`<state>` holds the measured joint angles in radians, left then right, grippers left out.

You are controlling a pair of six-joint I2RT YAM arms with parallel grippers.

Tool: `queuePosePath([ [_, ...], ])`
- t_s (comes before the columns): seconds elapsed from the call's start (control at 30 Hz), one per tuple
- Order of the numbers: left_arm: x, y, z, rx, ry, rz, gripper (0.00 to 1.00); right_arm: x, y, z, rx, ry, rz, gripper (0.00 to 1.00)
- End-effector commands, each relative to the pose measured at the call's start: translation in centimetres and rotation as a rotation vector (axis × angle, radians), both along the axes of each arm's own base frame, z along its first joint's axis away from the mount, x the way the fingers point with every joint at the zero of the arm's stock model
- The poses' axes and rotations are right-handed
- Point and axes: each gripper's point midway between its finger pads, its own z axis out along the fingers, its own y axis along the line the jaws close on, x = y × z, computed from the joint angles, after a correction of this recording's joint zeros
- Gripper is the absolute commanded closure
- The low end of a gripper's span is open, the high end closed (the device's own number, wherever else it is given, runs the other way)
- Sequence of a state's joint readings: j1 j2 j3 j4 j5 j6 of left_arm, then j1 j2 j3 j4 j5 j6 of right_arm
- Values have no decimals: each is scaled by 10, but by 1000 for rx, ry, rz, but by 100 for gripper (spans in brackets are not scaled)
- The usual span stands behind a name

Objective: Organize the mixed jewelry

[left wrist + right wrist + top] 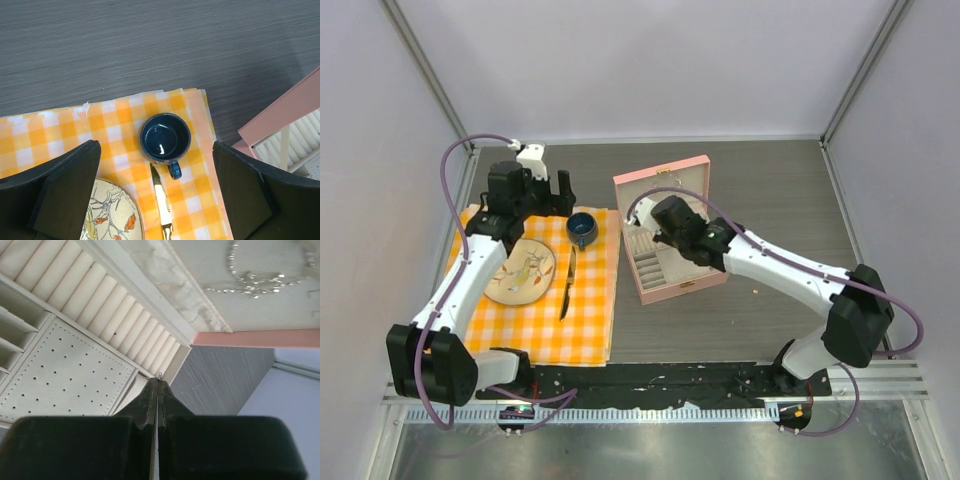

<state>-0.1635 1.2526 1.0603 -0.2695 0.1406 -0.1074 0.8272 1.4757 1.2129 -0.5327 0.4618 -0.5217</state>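
Note:
The pink jewelry box (pixel 665 176) stands open at mid-table. My right gripper (pixel 159 380) hangs over its cream tray, shut, with a tiny silvery piece of jewelry (pixel 159 374) pinched at its very tips. The tips are above the tray's corner, where the ring rolls (pixel 100 305) end beside the perforated panel (pixel 65 375). A thin silvery chain (pixel 250 282) lies against the lid's lining. My left gripper (pixel 155 146) is wide open and holds nothing, high over a dark blue cup (pixel 165 138).
An orange checked cloth (pixel 582 330) covers the left side. On it are the cup (pixel 582 229), a gold knife (pixel 566 285) and a painted plate (pixel 520 272). A tiny pale speck (pixel 755 291) lies on the table right of the box.

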Motion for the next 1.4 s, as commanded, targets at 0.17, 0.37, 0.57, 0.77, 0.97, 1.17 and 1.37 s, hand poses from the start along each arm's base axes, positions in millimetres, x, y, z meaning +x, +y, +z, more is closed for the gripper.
queuePosePath([
  [0.17, 7, 12, 15, -23, -67, 45, 0, -4, 8, -30, -124, -51, -25, 99],
  [0.37, 7, 15, 11, -25, -65, 52, 0, -13, 7, -49, -139, -22, -20, 99],
  [0.57, 7, 16, 9, -28, -66, 55, 0, -16, 7, -58, -153, -18, -18, 99],
  [0.77, 7, 16, 10, -31, -69, 52, 0, -14, 8, -61, -169, -25, -23, 99],
  [0.97, 7, 16, 7, -34, -63, 49, 0, -11, 12, -65, -178, -25, -22, 99],
  [1.17, 8, 16, 9, -36, -69, 51, 0, -8, 13, -68, -193, -32, -24, 99],
  [1.37, 8, 17, 7, -37, -66, 50, 0, -6, 15, -67, -196, -39, -22, 99],
])
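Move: The tiny earring is already pinched in the right fingertips; the box's perforated pad has its middle about 12 cm below this hand, some 3 cm back and 3 cm left. The ring rollers are about 3 cm ahead and 5 cm left of the hand, the white block 2 cm back and 3 cm right, and the small compartments 5 cm back and 10 cm left. From the left hand, the pad lies roughly 28 cm right and 9 cm back. The earring, still held in the shut right fingers, is lowered about 8 cm into the open box towards the perforated pad, quickly at first and then more slowly, drifting a centimetre or two back. On the way the wrist rolls some 15 degrees, its left side dipping; the tips end close over the right rear part of the pad, with no touch to be made out. ##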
